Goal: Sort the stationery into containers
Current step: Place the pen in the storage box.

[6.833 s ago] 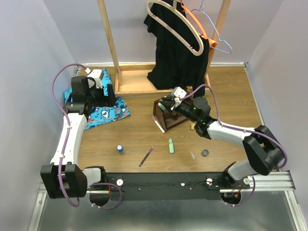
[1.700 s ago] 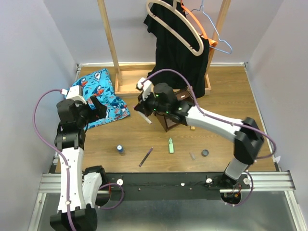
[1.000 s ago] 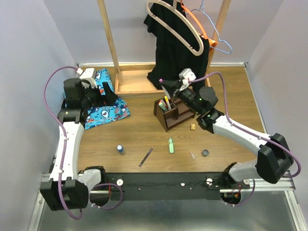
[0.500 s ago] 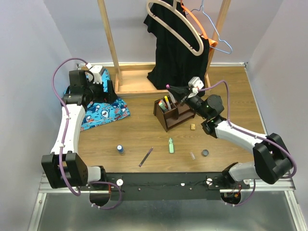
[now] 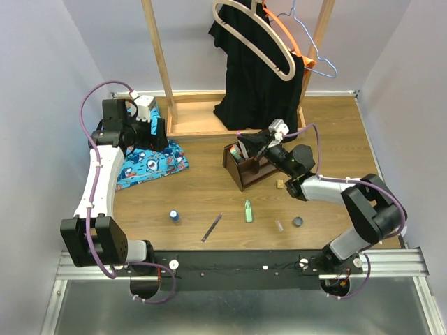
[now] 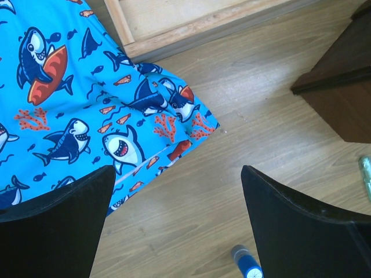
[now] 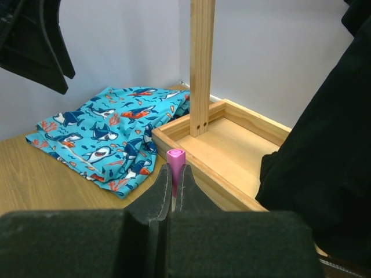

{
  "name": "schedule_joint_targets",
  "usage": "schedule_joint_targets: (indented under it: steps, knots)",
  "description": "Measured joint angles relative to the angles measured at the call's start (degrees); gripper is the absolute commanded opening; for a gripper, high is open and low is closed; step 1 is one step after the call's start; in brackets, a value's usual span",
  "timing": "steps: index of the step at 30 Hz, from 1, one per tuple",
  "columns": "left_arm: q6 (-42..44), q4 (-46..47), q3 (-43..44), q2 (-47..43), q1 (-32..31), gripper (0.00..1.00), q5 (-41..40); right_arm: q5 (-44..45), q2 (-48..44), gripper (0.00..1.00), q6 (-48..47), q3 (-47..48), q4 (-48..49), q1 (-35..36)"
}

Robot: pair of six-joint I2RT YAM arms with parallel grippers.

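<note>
My right gripper [image 7: 173, 174] is shut on a pink marker [image 7: 175, 157], whose tip sticks out past the fingertips. In the top view this gripper [image 5: 246, 144] hangs just over the dark brown organizer [image 5: 253, 174], which holds some markers. On the table in front lie a pale green marker [image 5: 248, 211], a purple pen [image 5: 211, 227], a small blue bottle [image 5: 174, 216], a tan eraser [image 5: 280, 184] and a dark disc [image 5: 297, 222]. My left gripper [image 5: 155, 130] stands open and empty above the cloth's edge. Its wrist view shows the bottle [image 6: 247, 265] near the right finger [image 6: 290, 226].
A blue shark-print cloth [image 5: 145, 164] lies at the left, also seen in the left wrist view [image 6: 69, 110]. The light wooden rack base [image 5: 202, 118] with its posts, hangers and a black garment [image 5: 262, 70] stands at the back. A small pale item [image 5: 279, 225] lies beside the disc.
My right gripper has come up and back a little over the organizer, toward the rack base. The left arm has shifted only slightly.
</note>
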Motion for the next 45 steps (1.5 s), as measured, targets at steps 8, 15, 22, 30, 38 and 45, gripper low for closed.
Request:
schedule_joint_targets:
  steps: [8,15,22,30,38,45]
  knots:
    - [1.2,-0.9,0.0,0.0,-0.5,0.99,-0.9,-0.6,3.8,0.01,1.0,-0.7,4.4,-0.5]
    - [1.4,-0.9,0.0,0.0,-0.8,0.99,-1.0,-2.1,4.4,0.01,0.3,-2.6,5.4,-0.5]
    - [1.4,-0.7,-1.7,-0.7,-0.8,0.99,-1.1,-3.6,4.4,0.04,-2.2,-4.1,5.4,-0.5]
    - [1.1,-0.6,-4.0,-3.4,-0.8,0.99,-1.0,-4.3,4.0,0.15,-5.3,-4.9,2.6,-0.5]
    - [0.8,-0.5,-5.5,-6.2,-0.8,0.99,-0.8,-5.0,-0.2,0.32,-7.7,-5.4,-3.9,-0.5]
    - [-0.8,2.3,-9.7,-11.5,-0.8,0.99,0.5,-5.0,-10.9,0.38,-9.2,-4.3,-14.9,-0.5]
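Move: The right hand still grips the pen upright, nearly over the storage box's open pen compartment, whose middle lies about 12 cm below, 2 cm back and 1 cm left of the hand. The green marker already standing there is some 4 cm back, 2 cm left and 8 cm down; the box's shelf half is roughly 6 cm right, 1 cm back and 12 cm down. From the left hand the compartment lies about 24 cm right, 2 cm back and 10 cm lower. Pen still pinched between its fingertips, the right hand lowers the pen into the compartment beside the other markers, sinking about 6 cm and easing slightly back while the fingertips dip some 10 degrees. The fingers part to about a third near the bottom, letting go of the pen, and the hand then lifts about 5 cm, drawing back and a little right. The empty left hand backs off about 4 cm, still wide open. ##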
